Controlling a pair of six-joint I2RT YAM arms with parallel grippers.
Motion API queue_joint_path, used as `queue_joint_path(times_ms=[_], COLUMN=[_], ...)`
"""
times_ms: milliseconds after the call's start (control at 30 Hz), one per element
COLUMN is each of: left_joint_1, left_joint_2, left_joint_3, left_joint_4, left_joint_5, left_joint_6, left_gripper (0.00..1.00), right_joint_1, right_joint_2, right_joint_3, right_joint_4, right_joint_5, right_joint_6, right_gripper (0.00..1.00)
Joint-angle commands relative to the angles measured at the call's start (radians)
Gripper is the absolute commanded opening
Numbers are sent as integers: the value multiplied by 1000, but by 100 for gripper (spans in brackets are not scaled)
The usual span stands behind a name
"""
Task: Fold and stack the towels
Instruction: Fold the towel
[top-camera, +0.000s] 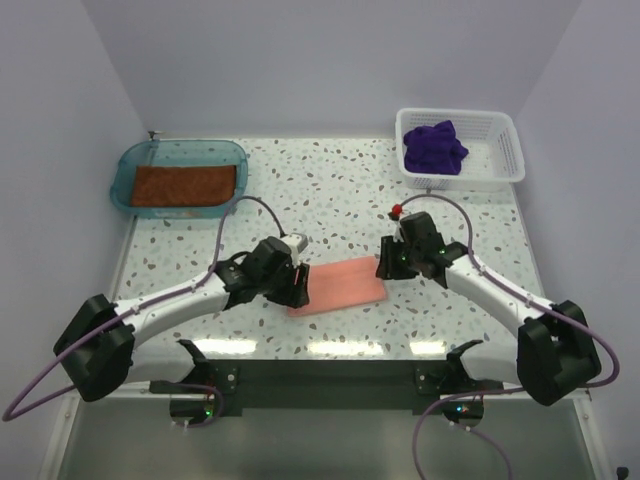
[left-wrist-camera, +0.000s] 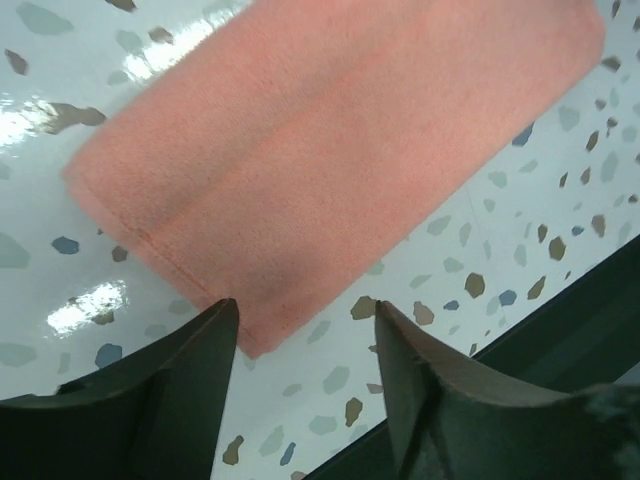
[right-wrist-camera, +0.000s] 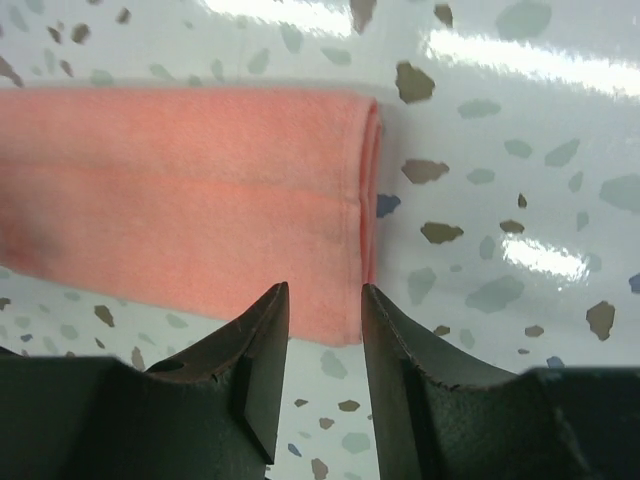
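Note:
A salmon pink towel (top-camera: 338, 286) lies folded flat on the table between the two arms. My left gripper (top-camera: 296, 290) hovers open at its left end; in the left wrist view the pink towel (left-wrist-camera: 330, 150) has a corner just ahead of the gripper (left-wrist-camera: 305, 310), nothing between the fingers. My right gripper (top-camera: 383, 268) is open over the right end; the towel's folded edge (right-wrist-camera: 350, 210) shows past the gripper (right-wrist-camera: 325, 290). A rust brown towel (top-camera: 183, 185) lies flat in the teal tray (top-camera: 128, 160). A purple towel (top-camera: 434, 148) is bunched in the white basket (top-camera: 505, 150).
The teal tray sits at the back left and the white mesh basket at the back right. The table's dark front edge (left-wrist-camera: 560, 320) runs close to the left gripper. Both arm bases stand at the near edge.

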Motion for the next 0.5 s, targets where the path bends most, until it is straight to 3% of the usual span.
queue_joint_path(times_ms=[0, 133, 267, 467], left_joint_1=[22, 102, 238, 308], left_joint_2=[-48, -61, -66, -100], left_joint_3=[83, 85, 54, 19], left_joint_4=[-53, -62, -70, -73], left_joint_5=[-131, -132, -110, -168], left_joint_6=[-79, -84, -59, -10], left_gripper=[64, 76, 77, 78], right_joint_1=[14, 25, 25, 25], right_joint_2=[-10, 40, 166, 333], right_joint_3=[95, 152, 174, 181], right_joint_4=[-11, 18, 86, 169], right_joint_5=[-15, -12, 5, 28], right_joint_6=[-59, -77, -82, -76], right_gripper=[39, 40, 38, 35])
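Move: The pink towel's far left corner is roughly 9 cm ahead of the left hand, 4 cm to its left and 3 cm below it. The near left corner is 2 cm back from that hand and 3 cm to its left, about 4 cm down. For the right hand, the far right corner is about 7 cm ahead, 1 cm left and 3 cm down, and the near right corner some 3 cm back, 1 cm right and 4 cm down. The left hand swings forward and left by about 10 cm over the towel's left end, rising some 3 cm early and then keeping nearly level, turning some 25 degrees counter-clockwise and spreading its fingers well wider, to end just outside and above the far left corner. Meanwhile the right hand arcs forward and a little left towards the far right corner, first up 3 cm and then down about 5, its fingers still partly open and straddling the fold just behind the far edge at the end, close to the cloth though contact can't be made out. ##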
